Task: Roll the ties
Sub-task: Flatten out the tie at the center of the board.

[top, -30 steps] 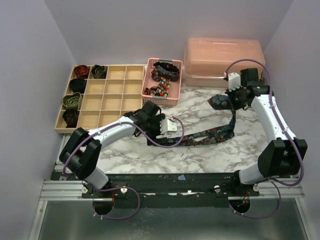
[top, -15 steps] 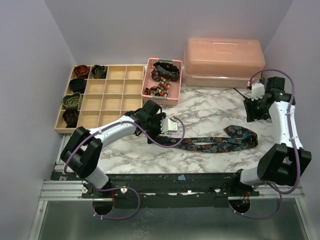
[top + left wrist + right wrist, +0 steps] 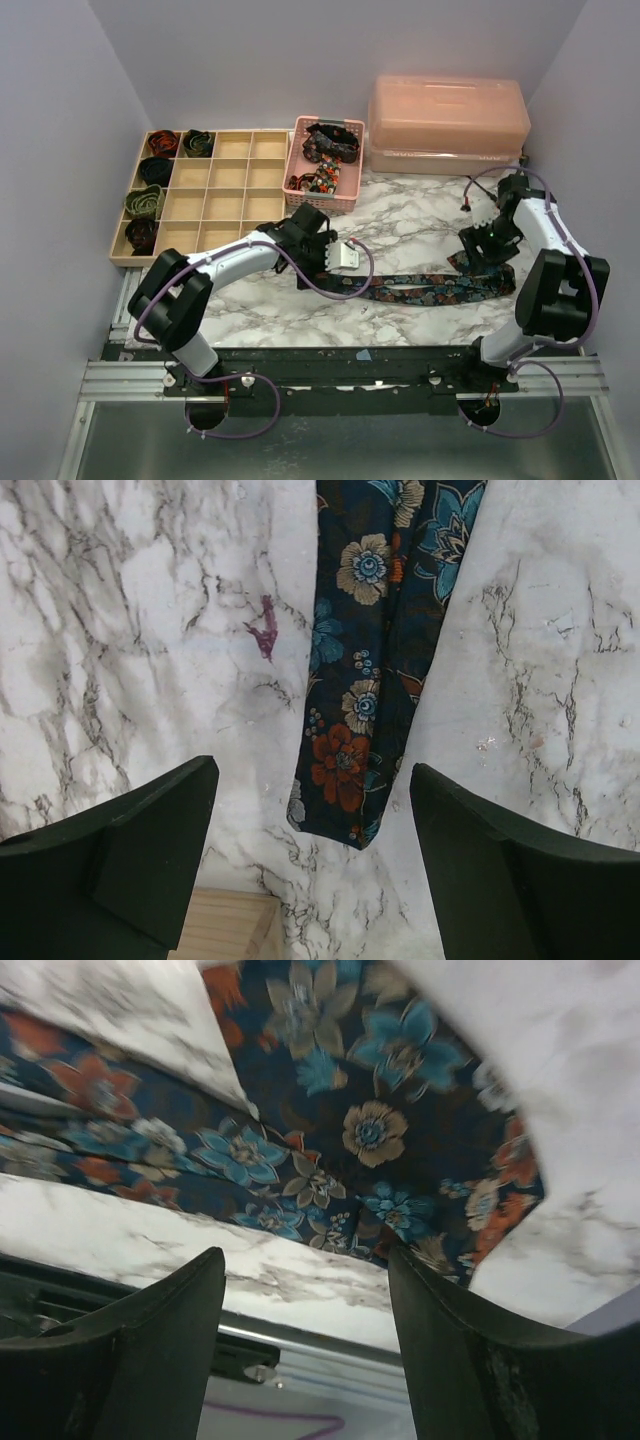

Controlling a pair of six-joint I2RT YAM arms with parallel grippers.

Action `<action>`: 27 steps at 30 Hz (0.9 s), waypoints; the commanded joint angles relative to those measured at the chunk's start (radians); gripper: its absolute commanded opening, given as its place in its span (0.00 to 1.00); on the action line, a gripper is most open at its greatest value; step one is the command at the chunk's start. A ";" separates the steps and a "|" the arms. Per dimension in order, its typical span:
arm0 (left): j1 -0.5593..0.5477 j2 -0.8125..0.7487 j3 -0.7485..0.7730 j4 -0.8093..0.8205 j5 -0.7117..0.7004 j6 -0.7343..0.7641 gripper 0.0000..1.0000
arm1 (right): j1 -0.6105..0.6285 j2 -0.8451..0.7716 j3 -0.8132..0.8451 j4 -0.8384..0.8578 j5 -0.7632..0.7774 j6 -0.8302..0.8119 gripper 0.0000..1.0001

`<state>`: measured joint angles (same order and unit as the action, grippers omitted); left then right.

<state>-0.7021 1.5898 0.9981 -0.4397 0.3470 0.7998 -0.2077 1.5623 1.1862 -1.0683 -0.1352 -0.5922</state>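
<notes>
One floral navy-teal-orange tie (image 3: 430,288) lies stretched flat on the marble table (image 3: 400,215). Its narrow tip (image 3: 345,800) rests just ahead of my left gripper (image 3: 315,815), which stands open and holds nothing. In the top view that left gripper (image 3: 322,262) hovers at the tie's left end. My right gripper (image 3: 478,248) hangs low over the wide end (image 3: 400,1160), open, with nothing between its fingers (image 3: 130,1340). Several coiled ties (image 3: 150,190) sit in the wooden organiser's left cells.
The wooden organiser tray (image 3: 225,190) stands at the back left, its corner (image 3: 225,925) showing under my left gripper. A pink mesh basket (image 3: 345,195) holds loose ties. A pink lidded box (image 3: 448,120) is at the back right. The table's front edge (image 3: 300,1335) lies close below the right gripper.
My right gripper opened after the tie's wide end had dropped flat on the table. The right arm swung out right, then came back low over it. The left arm barely moved.
</notes>
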 commanded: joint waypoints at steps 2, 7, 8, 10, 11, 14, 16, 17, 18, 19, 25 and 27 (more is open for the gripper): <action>-0.023 0.074 0.056 -0.112 -0.043 0.081 0.78 | -0.007 0.029 -0.162 0.107 0.197 -0.050 0.69; -0.028 0.098 0.042 -0.119 -0.115 0.073 0.52 | -0.008 0.049 -0.303 0.254 0.260 -0.068 0.54; -0.027 0.099 0.045 -0.117 -0.127 0.057 0.46 | -0.007 0.062 -0.307 0.266 0.248 -0.058 0.41; -0.027 0.097 0.054 -0.114 -0.151 0.024 0.37 | -0.002 0.086 -0.279 0.278 0.189 -0.019 0.10; -0.025 0.093 0.060 -0.119 -0.165 0.010 0.33 | 0.007 0.100 -0.246 0.272 0.157 0.007 0.01; -0.015 0.062 0.073 -0.142 -0.193 -0.020 0.22 | 0.036 0.114 -0.115 0.218 -0.030 0.068 0.01; 0.003 0.026 0.081 -0.176 -0.198 -0.038 0.18 | 0.057 0.110 -0.011 0.174 -0.175 0.093 0.01; 0.015 0.008 0.082 -0.189 -0.202 -0.049 0.17 | 0.064 0.110 0.040 0.160 -0.232 0.111 0.00; 0.028 -0.019 0.077 -0.206 -0.202 -0.055 0.17 | 0.068 0.106 0.080 0.140 -0.306 0.119 0.01; 0.036 -0.042 0.069 -0.223 -0.201 -0.057 0.17 | 0.067 0.104 0.120 0.119 -0.361 0.120 0.01; 0.053 -0.181 -0.064 -0.240 -0.228 -0.032 0.15 | 0.055 0.071 0.070 0.016 -0.474 0.057 0.01; 0.053 -0.196 -0.108 -0.224 -0.253 -0.031 0.14 | 0.033 0.047 -0.020 0.010 -0.415 0.030 0.01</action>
<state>-0.6449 1.4384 0.9874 -0.6350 0.1497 0.7624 -0.1432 1.6341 1.2964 -0.9375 -0.5053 -0.5156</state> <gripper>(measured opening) 0.153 0.007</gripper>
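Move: The tie's left end lies just under the left gripper's open fingers, about 3 cm down and 1 cm to the left. The wooden tray's middle is some 24 cm left and 19 cm ahead; the pink basket is roughly 27 cm ahead and 2 cm right. From the right gripper, the tie's right-hand bend is about 6 cm back, 3 cm right and 7 cm down, with its folded-over tail level ahead, 4 cm left and also 7 cm down. Drop the right gripper back and down onto the tie's right-hand bend, shut the fingers on it, then sweep it forward, left and up about 10 cm, rolling its left side up some 20 degrees and easing slightly back at the end. Meanwhile lower the left gripper 3 cm, pinch the tie's left end, and draw it left while lifting. ##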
